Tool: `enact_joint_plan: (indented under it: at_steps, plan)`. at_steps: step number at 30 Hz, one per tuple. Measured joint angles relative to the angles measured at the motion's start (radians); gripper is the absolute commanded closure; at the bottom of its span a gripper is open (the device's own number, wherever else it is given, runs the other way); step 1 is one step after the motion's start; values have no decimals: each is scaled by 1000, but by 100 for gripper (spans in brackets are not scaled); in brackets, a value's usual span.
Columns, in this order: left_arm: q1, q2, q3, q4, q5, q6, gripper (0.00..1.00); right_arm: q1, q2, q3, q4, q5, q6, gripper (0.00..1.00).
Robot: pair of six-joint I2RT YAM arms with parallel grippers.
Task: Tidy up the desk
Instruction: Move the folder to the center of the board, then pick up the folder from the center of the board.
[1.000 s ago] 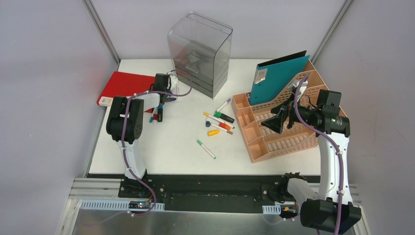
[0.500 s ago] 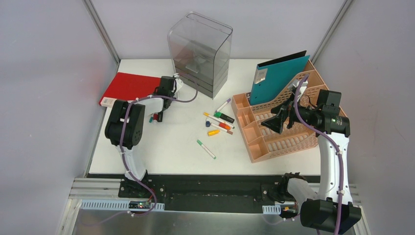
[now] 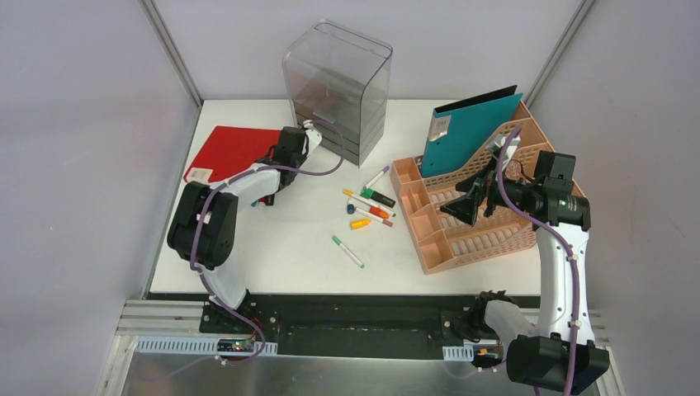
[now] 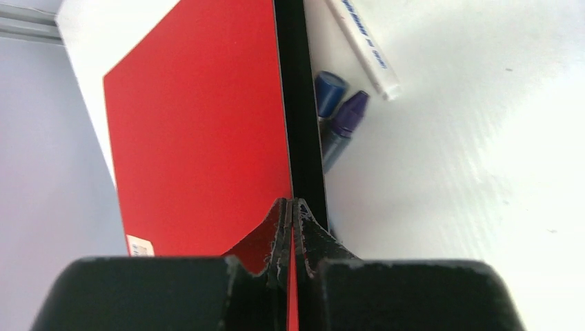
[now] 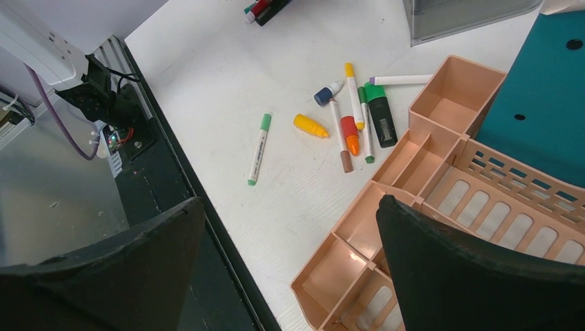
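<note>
On the white desk (image 3: 281, 247), a red folder (image 3: 231, 153) lies at the back left. My left gripper (image 3: 276, 169) is shut on its right edge; the left wrist view shows the red cover (image 4: 200, 124) pinched between the closed fingertips of that gripper (image 4: 291, 203). Blue and purple capped markers (image 4: 338, 117) lie just beside the folder's black edge. My right gripper (image 3: 462, 206) hangs open and empty over the front compartments of the peach rack (image 3: 470, 223); in the right wrist view the gripper (image 5: 290, 203) frames the rack (image 5: 414, 179).
A cluster of markers (image 3: 369, 202) lies mid-desk, and a green-capped one (image 3: 347, 252) lies nearer me. A teal folder (image 3: 466, 132) stands in the rack. A clear grey drawer box (image 3: 338, 91) stands at the back. Grey walls close in both sides.
The left gripper has moved up and right, dragging the red folder rightward. The right arm has not moved.
</note>
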Motion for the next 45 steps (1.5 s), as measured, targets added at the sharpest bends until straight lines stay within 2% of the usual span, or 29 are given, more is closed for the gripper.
enact_joint_plan:
  at_steps: [12,23,28,29,30,31,33,34,41,45]
  plan:
    - [-77,-146,-104,-74,101,-207,100,27,19,-23,16,-55,23,1]
    - [-97,-158,-123,-83,149,-328,99,36,19,-29,23,-54,26,1]
    - [-97,-228,-177,-86,164,-423,73,36,22,-30,23,-54,26,1]
    - [-97,-266,-201,-88,175,-452,64,36,23,-30,24,-54,26,1]
    - [-97,-312,-230,-87,191,-482,47,36,24,-30,24,-54,26,1]
    - [-96,-352,-254,-85,204,-505,36,36,25,-30,25,-54,26,1]
    - [-93,-467,-324,-65,238,-575,5,36,28,-30,26,-53,26,1]
    - [-86,-533,-364,-53,264,-617,1,36,29,-30,26,-53,26,1]
    - [13,-937,-616,58,438,-877,1,36,37,-33,27,-50,26,1]
    - [111,-1030,-700,114,560,-1030,1,36,43,-34,27,-46,26,1]
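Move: The left hand holds the red folder by its slightly raised right edge; the folder's middle is about 11 cm to the left, 1 cm back and 5 cm lower. The board's centre lies some 20 cm right and 10 cm back, 8 cm below. The white marker is about 3 cm ahead and 6 cm right; the clear drawer cabinet stands 7 cm ahead and 20 cm right. From the right hand the folder lies roughly 55 cm left and 20 cm ahead, 22 cm below. Left hand drags the pinched folder 6 cm back and right, opens, then retreats 10 cm back, rising and rolling. ##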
